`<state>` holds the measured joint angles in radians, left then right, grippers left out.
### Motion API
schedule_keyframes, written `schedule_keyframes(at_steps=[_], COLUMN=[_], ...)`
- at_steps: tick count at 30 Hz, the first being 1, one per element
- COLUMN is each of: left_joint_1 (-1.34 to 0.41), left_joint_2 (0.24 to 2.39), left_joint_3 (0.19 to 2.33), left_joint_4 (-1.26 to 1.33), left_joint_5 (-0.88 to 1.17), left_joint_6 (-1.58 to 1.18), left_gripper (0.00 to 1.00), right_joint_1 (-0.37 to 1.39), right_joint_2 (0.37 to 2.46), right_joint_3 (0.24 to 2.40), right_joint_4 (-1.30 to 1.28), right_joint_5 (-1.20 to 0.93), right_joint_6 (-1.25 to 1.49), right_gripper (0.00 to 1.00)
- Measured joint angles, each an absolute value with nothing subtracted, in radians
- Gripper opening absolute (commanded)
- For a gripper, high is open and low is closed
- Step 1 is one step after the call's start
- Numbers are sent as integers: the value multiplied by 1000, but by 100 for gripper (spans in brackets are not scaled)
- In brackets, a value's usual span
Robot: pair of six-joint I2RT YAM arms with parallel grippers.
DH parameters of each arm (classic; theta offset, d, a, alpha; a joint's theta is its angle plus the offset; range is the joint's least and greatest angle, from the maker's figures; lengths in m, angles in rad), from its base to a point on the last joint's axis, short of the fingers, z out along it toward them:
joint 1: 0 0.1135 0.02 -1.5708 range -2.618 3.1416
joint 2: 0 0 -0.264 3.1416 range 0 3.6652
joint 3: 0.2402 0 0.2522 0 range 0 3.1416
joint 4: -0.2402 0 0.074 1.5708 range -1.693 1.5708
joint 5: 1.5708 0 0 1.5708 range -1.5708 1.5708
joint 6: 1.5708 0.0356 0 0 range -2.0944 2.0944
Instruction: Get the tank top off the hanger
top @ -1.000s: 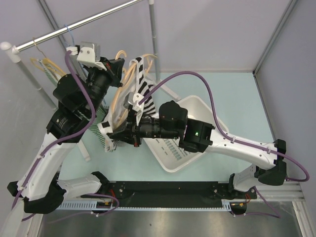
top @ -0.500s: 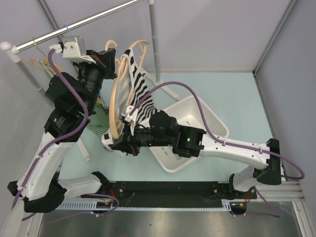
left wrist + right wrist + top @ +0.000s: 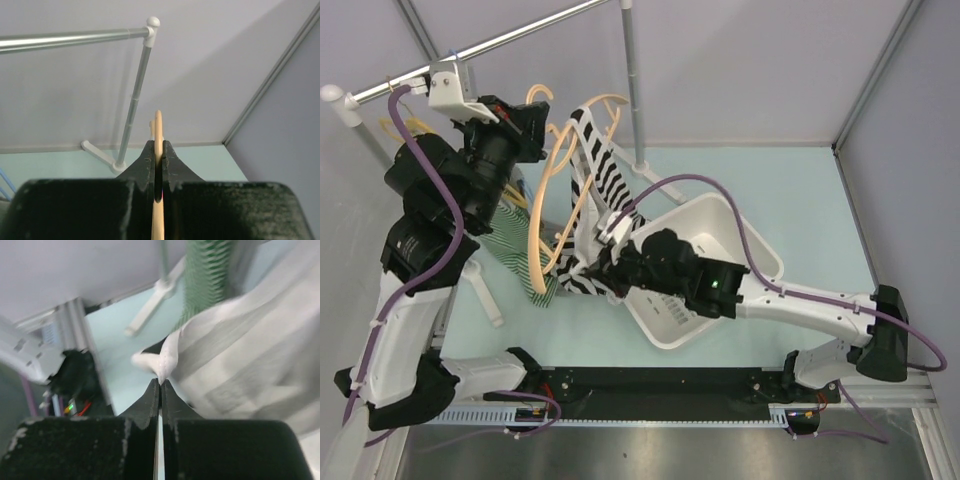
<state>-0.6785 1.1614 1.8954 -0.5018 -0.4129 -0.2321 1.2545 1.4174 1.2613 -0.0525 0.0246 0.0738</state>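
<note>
The tank top [image 3: 603, 172], black-and-white striped, hangs stretched on a tan hanger [image 3: 548, 190] held up near the rail. My left gripper [image 3: 540, 115] is shut on the hanger; in the left wrist view the tan bar [image 3: 158, 125] runs straight up between the closed jaws of the left gripper [image 3: 158, 146]. Lower down, my right gripper [image 3: 584, 272] is shut on the tank top's shoulder strap. In the right wrist view a pale fold of the tank top [image 3: 240, 340] is pinched at the tips of the right gripper [image 3: 160, 382].
A white laundry basket [image 3: 735, 225] sits under the right arm. The metal rail [image 3: 520, 38] and its upright pole [image 3: 633, 90] stand behind. A green striped garment [image 3: 520, 250] and more hangers [image 3: 405, 130] hang at the left.
My left gripper has carried the hanger up and back to the left toward the rail. The right gripper has drawn the tank top's shoulder strap to the right, toward the basket, stretching the fabric.
</note>
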Motion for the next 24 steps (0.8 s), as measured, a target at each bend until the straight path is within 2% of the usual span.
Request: schedule_keyframes(at_steps=[10, 16, 24], left_joint_1=[-678, -678, -678], left_joint_2=[1096, 1077, 1075], left_joint_3=[1927, 2032, 2100], left_joint_4=[-767, -841, -899], left_joint_5=[-301, -240, -241], left_joint_6=[-292, -334, -332], left_gripper=[0, 0, 0], right_joint_1=[937, 899, 852], right_joint_2=[1382, 1480, 1599], right_joint_3=[1265, 1311, 1404], right_joint_4=[69, 168, 211], right_joint_5=[13, -14, 102], right_joint_6=[80, 131, 194], right_gripper=[0, 0, 0])
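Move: Some 30 cm ahead of the right hand and about 14 cm above it is the far end of the wooden hanger, where the striped tank top still hangs; the right fingers already pinch the top's loose near edge. The hanger's bare near end lies about 12 cm back from the right hand, 12 cm to its left and 14 cm higher, and the white basket 17 cm ahead, 25 cm right and 26 cm below. From the left hand, which holds the hanger, that far end is roughly 17 cm ahead, 10 cm right and 14 cm below. Carrying the pinched edge of the tank top forward towards the hanger's far end, the right hand travels about 21 cm, rising 5 cm and drifting right by as much, with its wrist swinging nearly 30 degrees clockwise. Meanwhile the left hand keeps hold of the hanger and draws it back some 8 cm, dipping and coming up again on the way while turning about 10 degrees clockwise. ##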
